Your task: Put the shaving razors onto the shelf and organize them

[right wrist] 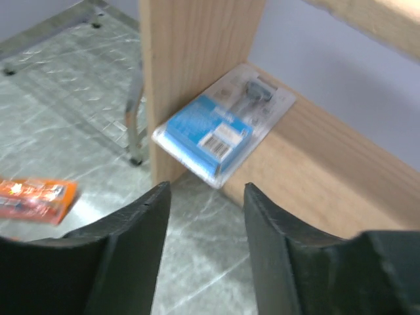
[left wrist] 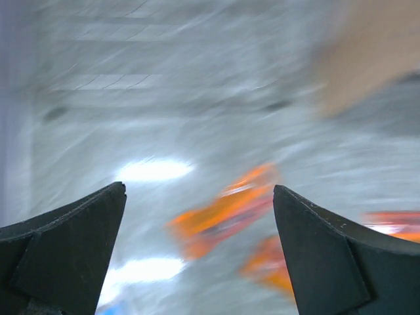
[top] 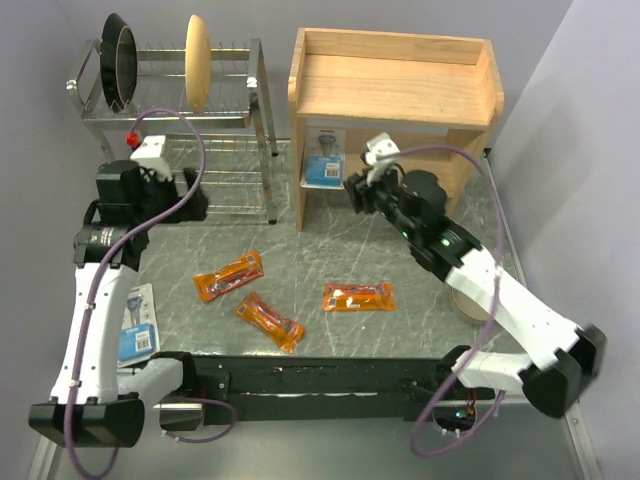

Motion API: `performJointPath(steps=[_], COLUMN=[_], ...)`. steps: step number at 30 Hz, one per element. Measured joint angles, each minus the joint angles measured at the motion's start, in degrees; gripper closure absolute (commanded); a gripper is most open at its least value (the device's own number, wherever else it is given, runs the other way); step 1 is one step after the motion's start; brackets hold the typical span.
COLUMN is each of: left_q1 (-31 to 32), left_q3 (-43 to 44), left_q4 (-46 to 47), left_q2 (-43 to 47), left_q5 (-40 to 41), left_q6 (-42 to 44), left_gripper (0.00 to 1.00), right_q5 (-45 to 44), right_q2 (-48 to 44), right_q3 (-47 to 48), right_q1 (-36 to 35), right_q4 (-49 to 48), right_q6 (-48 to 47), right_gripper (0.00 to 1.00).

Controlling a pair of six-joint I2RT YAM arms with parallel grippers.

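Observation:
The wooden shelf (top: 395, 90) stands at the back. One blue-and-white razor card (top: 325, 158) lies on its lower tier, against the left side post. In the right wrist view this card (right wrist: 220, 128) has a corner hanging over the front edge. My right gripper (right wrist: 205, 187) is open just in front of it, with nothing between its fingers. Three orange razor packets (top: 229, 276) (top: 269, 321) (top: 358, 297) lie on the table. A second blue card (top: 135, 325) lies at the left beside my left arm. My left gripper (left wrist: 199, 189) is open and empty above the blurred orange packets (left wrist: 226, 210).
A chrome wire dish rack (top: 180, 100) with upright plates stands at the back left, close to the shelf's left post. A pale round object (top: 465, 300) sits partly under my right arm. Grey walls close in on both sides.

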State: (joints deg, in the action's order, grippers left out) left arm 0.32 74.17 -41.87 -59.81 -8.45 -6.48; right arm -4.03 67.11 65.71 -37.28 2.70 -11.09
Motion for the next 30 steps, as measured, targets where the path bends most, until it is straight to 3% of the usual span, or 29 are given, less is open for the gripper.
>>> performJointPath(steps=[1, 5, 9, 12, 16, 20, 30], left_q1=[-2.32, -11.67, -23.58, -28.96, -31.52, -32.15, -35.21], left_q3=[-0.94, -6.6, -9.94, -10.56, -13.03, -18.67, -22.73], left_q4=[-1.68, -7.54, -11.43, -12.02, -11.17, -8.81, -2.89], left_q2=[-0.13, -2.89, -10.01, -14.62, -17.11, -18.18, -26.97], left_q5=[1.81, 6.32, 8.07, 8.87, 9.73, 10.08, 10.25], left_q6=[3.26, 12.72, 18.43, 19.98, 21.14, 22.88, 24.26], left_gripper=[0.0, 0.23, 0.32, 0.34, 0.38, 0.55, 0.61], right_q5=[0.5, 2.82, 5.84, 8.02, 9.51, 9.66, 8.33], right_q2=[-1.7, -4.76, -4.26, -4.17, -4.15, -3.93, -3.8], right_q3=[-1.09, -3.89, -4.22, -4.11, -4.09, -3.89, -2.82], right_q1=[0.0, 0.0, 0.0, 0.0, 0.0, 0.0, 0.0], right_q4=[0.9, 4.37, 8.61, 11.08, 13.38, 14.67, 16.24], right_q6=[0.24, 0.92, 1.44, 1.92, 2.16, 2.25, 0.7], right_gripper=[0.42, 0.42, 0.41, 0.42, 0.41, 0.41, 0.4])
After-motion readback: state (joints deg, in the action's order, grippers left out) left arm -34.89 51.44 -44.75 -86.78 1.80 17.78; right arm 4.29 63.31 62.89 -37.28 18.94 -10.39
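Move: The blue-carded razor pack lies flat on the table about 13 cm back and 18 cm left of my left hand, roughly 30 cm below it. On the same table, the nearer orange razor pack is about 1 cm ahead and 5 cm to the right of that hand. A second orange pack is some 12 cm back and 15 cm right of it. From my right hand the blue-carded pack is about 16 cm back, 55 cm left and 33 cm down. I swing my empty left hand down some 28 cm, left about 18 cm early on and back 12 cm, to bring it over the blue-carded pack, tipping the fingers nearly straight down and narrowing them from wide open to under half. My right hand, empty and still open, drops about 7 cm and draws back 5 cm from the shelf. ##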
